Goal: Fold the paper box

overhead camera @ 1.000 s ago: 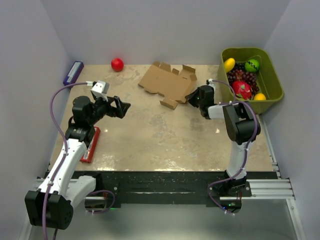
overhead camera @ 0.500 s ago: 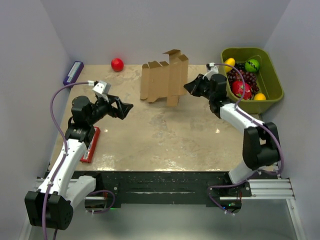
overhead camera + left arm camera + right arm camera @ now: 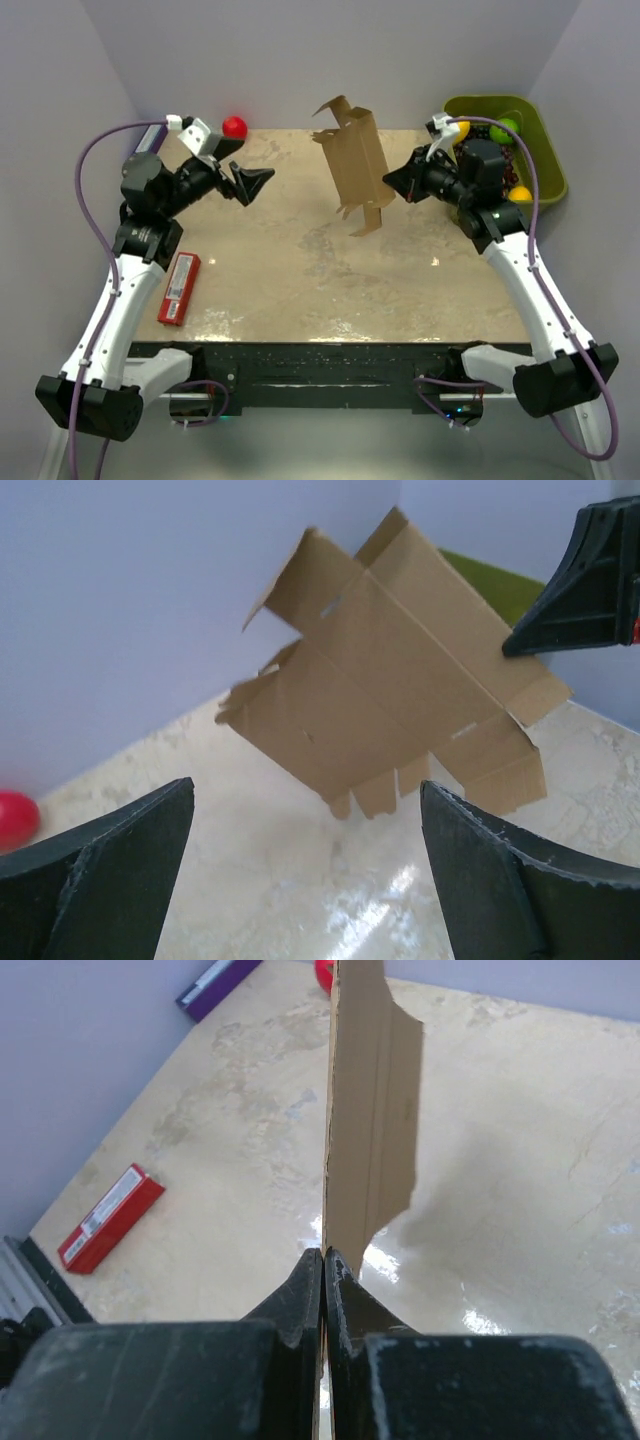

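The paper box (image 3: 355, 165) is a flat brown die-cut sheet with notched flaps, hanging tilted in the air above the middle back of the table. My right gripper (image 3: 392, 183) is shut on its right edge. In the right wrist view the sheet (image 3: 370, 1130) runs edge-on straight out from the closed right gripper (image 3: 324, 1252). My left gripper (image 3: 255, 185) is open to the left of the sheet, apart from it, and points at it. The left wrist view shows the sheet (image 3: 400, 680) face-on beyond the wide-apart fingers of the left gripper (image 3: 307, 785), with nothing between them.
A red ball (image 3: 234, 127) lies at the back wall, a purple box (image 3: 215, 982) in the back left corner. A flat red box (image 3: 180, 288) lies near the left front edge. A green bin (image 3: 545, 150) of fruit stands at the back right, behind my right arm.
The right gripper has lifted the sheet from lying flat on the table to hanging in the air. The left arm has risen and swung towards the back, its jaws still open.
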Tool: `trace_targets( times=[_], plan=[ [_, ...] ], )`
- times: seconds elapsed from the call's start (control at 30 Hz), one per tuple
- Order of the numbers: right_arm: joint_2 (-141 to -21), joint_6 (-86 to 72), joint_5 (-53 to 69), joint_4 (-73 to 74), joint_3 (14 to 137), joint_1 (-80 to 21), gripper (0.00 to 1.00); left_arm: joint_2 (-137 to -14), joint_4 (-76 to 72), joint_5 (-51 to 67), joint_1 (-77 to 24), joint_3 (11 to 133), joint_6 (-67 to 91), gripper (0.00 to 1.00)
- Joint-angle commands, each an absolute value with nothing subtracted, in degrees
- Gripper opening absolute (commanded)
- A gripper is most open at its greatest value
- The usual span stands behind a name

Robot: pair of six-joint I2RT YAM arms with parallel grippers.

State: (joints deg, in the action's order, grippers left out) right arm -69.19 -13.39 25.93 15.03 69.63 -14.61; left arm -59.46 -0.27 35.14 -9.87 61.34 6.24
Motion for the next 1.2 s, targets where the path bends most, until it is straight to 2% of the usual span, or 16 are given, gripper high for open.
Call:
trace_targets(
  times=[0.0, 0.17, 0.33, 0.47, 0.6, 0.83, 0.93, 1.03, 1.07, 1.13, 1.17],
  plan=[
    [-66.0, -8.6, 32.2, 25.0, 74.7, -14.9, 0.00, -61.4, 3.3, 42.3, -12.0, 70.5, -2.0, 1.00],
    [-66.2, -8.2, 39.5, 30.8, 77.3, -17.0, 0.00, -62.6, 6.0, 42.3, -13.4, 69.8, -6.6, 1.00],
    [-68.4, -3.2, 36.9, 39.1, 81.4, -24.2, 0.00, -60.6, 1.0, 38.8, -14.9, 63.4, -9.3, 1.00],
    [-68.7, -3.2, 37.1, 38.6, 80.9, -25.0, 0.00, -60.3, 0.9, 35.7, -14.9, 60.8, -9.9, 1.00],
    [-69.4, -2.6, 38.1, 38.8, 81.6, -25.3, 0.00, -58.6, 0.9, 27.3, -14.9, 59.0, -11.0, 1.00],
    [-70.7, -0.7, 39.6, 40.5, 82.4, -26.8, 0.00, -60.1, -2.6, 29.5, -14.9, 58.1, -9.9, 1.00],
    [-70.4, -0.3, 39.6, 40.9, 82.2, -27.2, 0.00, -60.9, -3.1, 31.4, -14.9, 58.0, -9.2, 0.96],
    [-70.4, -0.3, 39.7, 41.3, 82.4, -27.4, 0.00, -61.5, -3.9, 32.8, -14.9, 57.5, -9.0, 0.86],
    [-70.3, -0.3, 39.6, 41.4, 82.4, -27.4, 0.00, -61.7, -3.9, 33.1, -14.9, 57.5, -8.9, 0.76],
    [-70.1, 1.6, 39.0, 41.7, 82.4, -27.5, 0.00, -62.0, -3.9, 33.3, -15.0, 57.5, -8.9, 0.63],
    [-70.0, 1.8, 38.8, 41.7, 82.4, -27.5, 0.00, -62.1, -4.0, 33.3, -15.0, 57.5, -8.8, 0.51]
  ],
)
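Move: The open left hand is after the flap at the far end of the cardboard box: about 17 cm ahead of it, 17 cm to its right and roughly level. The right hand already holds the box by its right edge; the left gripper it brings the box to lies some 28 cm to its left, about level fore and aft, perhaps 5 cm higher. The red ball is about 32 cm ahead of the left hand, 9 cm left and 32 cm below; the fruit crate is about 30 cm right of the right hand, 20 cm ahead and 25 cm below. Keeping its pinch on the box edge, the right hand draws back about 11 cm and some 6 cm to the left, rising slightly before settling, while turning roughly 30 degrees counter-clockwise so that the far flap swings round to the left gripper. The left hand first lifts about 5 cm with a small shift back and right, then sinks some 9 cm and edges forward as its left side rolls up slightly, and with the flap between its open fingers it begins to close them by about a third. ##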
